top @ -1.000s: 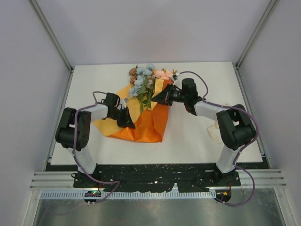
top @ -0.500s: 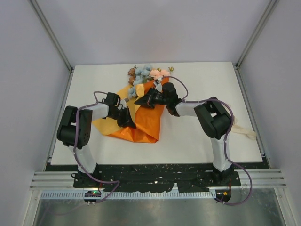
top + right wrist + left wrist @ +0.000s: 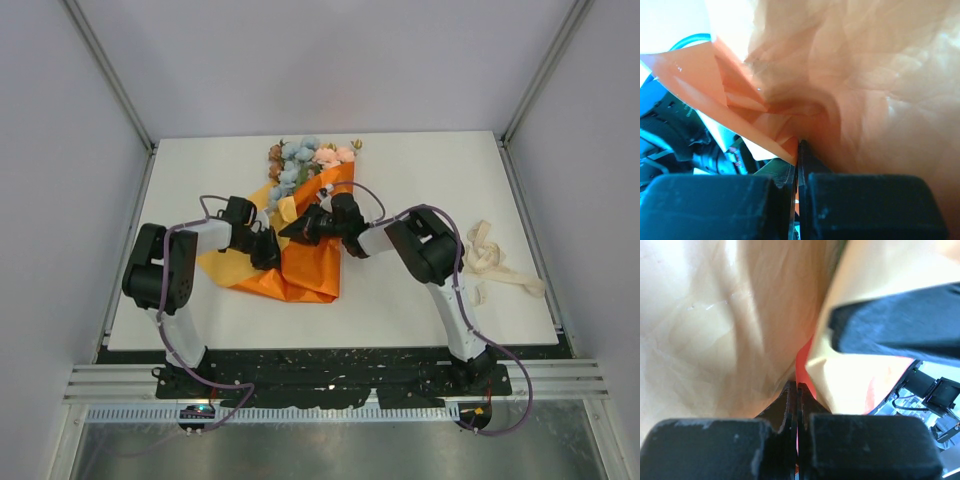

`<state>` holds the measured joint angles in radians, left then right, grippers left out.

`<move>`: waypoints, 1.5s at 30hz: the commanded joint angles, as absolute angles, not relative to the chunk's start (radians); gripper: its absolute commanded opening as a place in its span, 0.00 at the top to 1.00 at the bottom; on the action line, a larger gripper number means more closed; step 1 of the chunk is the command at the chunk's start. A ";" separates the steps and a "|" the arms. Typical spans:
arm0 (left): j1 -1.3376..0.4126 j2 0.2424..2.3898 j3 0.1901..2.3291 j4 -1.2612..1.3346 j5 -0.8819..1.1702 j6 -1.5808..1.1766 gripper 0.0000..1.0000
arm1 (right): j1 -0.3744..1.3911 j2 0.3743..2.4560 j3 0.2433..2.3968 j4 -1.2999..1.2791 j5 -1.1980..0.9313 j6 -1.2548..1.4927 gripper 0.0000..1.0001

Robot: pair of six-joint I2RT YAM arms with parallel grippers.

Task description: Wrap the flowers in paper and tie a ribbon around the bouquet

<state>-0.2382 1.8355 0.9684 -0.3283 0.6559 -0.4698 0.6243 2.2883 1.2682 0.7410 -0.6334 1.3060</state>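
Note:
The flowers [image 3: 300, 160], blue, pink and peach, lie at the table's far middle with their stems hidden under the orange paper [image 3: 310, 265]. My right gripper [image 3: 288, 232] is shut on the paper's right flap and holds it folded over the stems toward the left. My left gripper [image 3: 270, 255] is shut on the paper's left part, close beside the right one. In the left wrist view a thin orange edge [image 3: 801, 371] runs between the pressed fingers. The right wrist view shows crumpled paper [image 3: 850, 90] pinched at the fingertips [image 3: 805, 150]. The cream ribbon [image 3: 492, 262] lies loose at the right.
The white table [image 3: 430, 170] ends at a black front rail near the arm bases. Grey walls with metal posts stand close on three sides. The ribbon's loops lie just right of my right arm's elbow.
My right gripper has swept left with the paper's flap, folding it over the stems until it nearly meets the left gripper. The flower stems are now covered. The left gripper has held still.

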 commanded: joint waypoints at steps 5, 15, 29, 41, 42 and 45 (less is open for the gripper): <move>-0.209 1.800 0.965 -0.290 0.640 -0.477 0.73 | 0.634 2.352 1.315 0.821 -0.629 1.318 0.94; -0.042 1.571 0.827 -0.327 0.745 -0.449 0.41 | 0.634 2.391 1.322 0.801 -0.623 1.315 0.95; -0.005 1.640 0.787 -0.129 0.752 -0.500 0.48 | 0.661 2.295 1.331 0.776 -0.617 1.266 0.95; -0.005 1.612 0.894 -0.017 0.738 -0.563 0.39 | 0.666 2.393 1.373 0.697 -0.609 1.172 0.75; 0.026 1.621 0.906 -0.008 0.733 -0.580 0.36 | 0.666 2.393 1.371 0.696 -0.607 1.167 0.60; 0.043 1.643 0.942 0.031 0.707 -0.623 0.27 | 0.666 2.398 1.373 0.686 -0.600 1.157 0.37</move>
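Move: Just under the left fingertips, roughly 1 cm down, is the orange lower fold, which this hand still holds. The paper's open left wing has its middle about 8 cm left of this hand and 2 cm ahead. The right flap's edge, in the right fingers, lies some 7 cm ahead and 3 cm right of it, about 3 cm higher. From the right hand, the left wing is about 11 cm left, 5 cm back and 5 cm below; the flower heads are some 16 cm ahead, 4 cm right and 2 cm below. Opening off the lower fold, the left hand lifts and swings about 6 cm left over the left wing, dips a little, then travels forward and up about 5 cm with its fingers wide, tilting outward and turning counter-clockwise. Meanwhile the right hand presses the shut flap edge about 3 cm down, eases some 2 cm left late on, then opens its fingers to let go. ##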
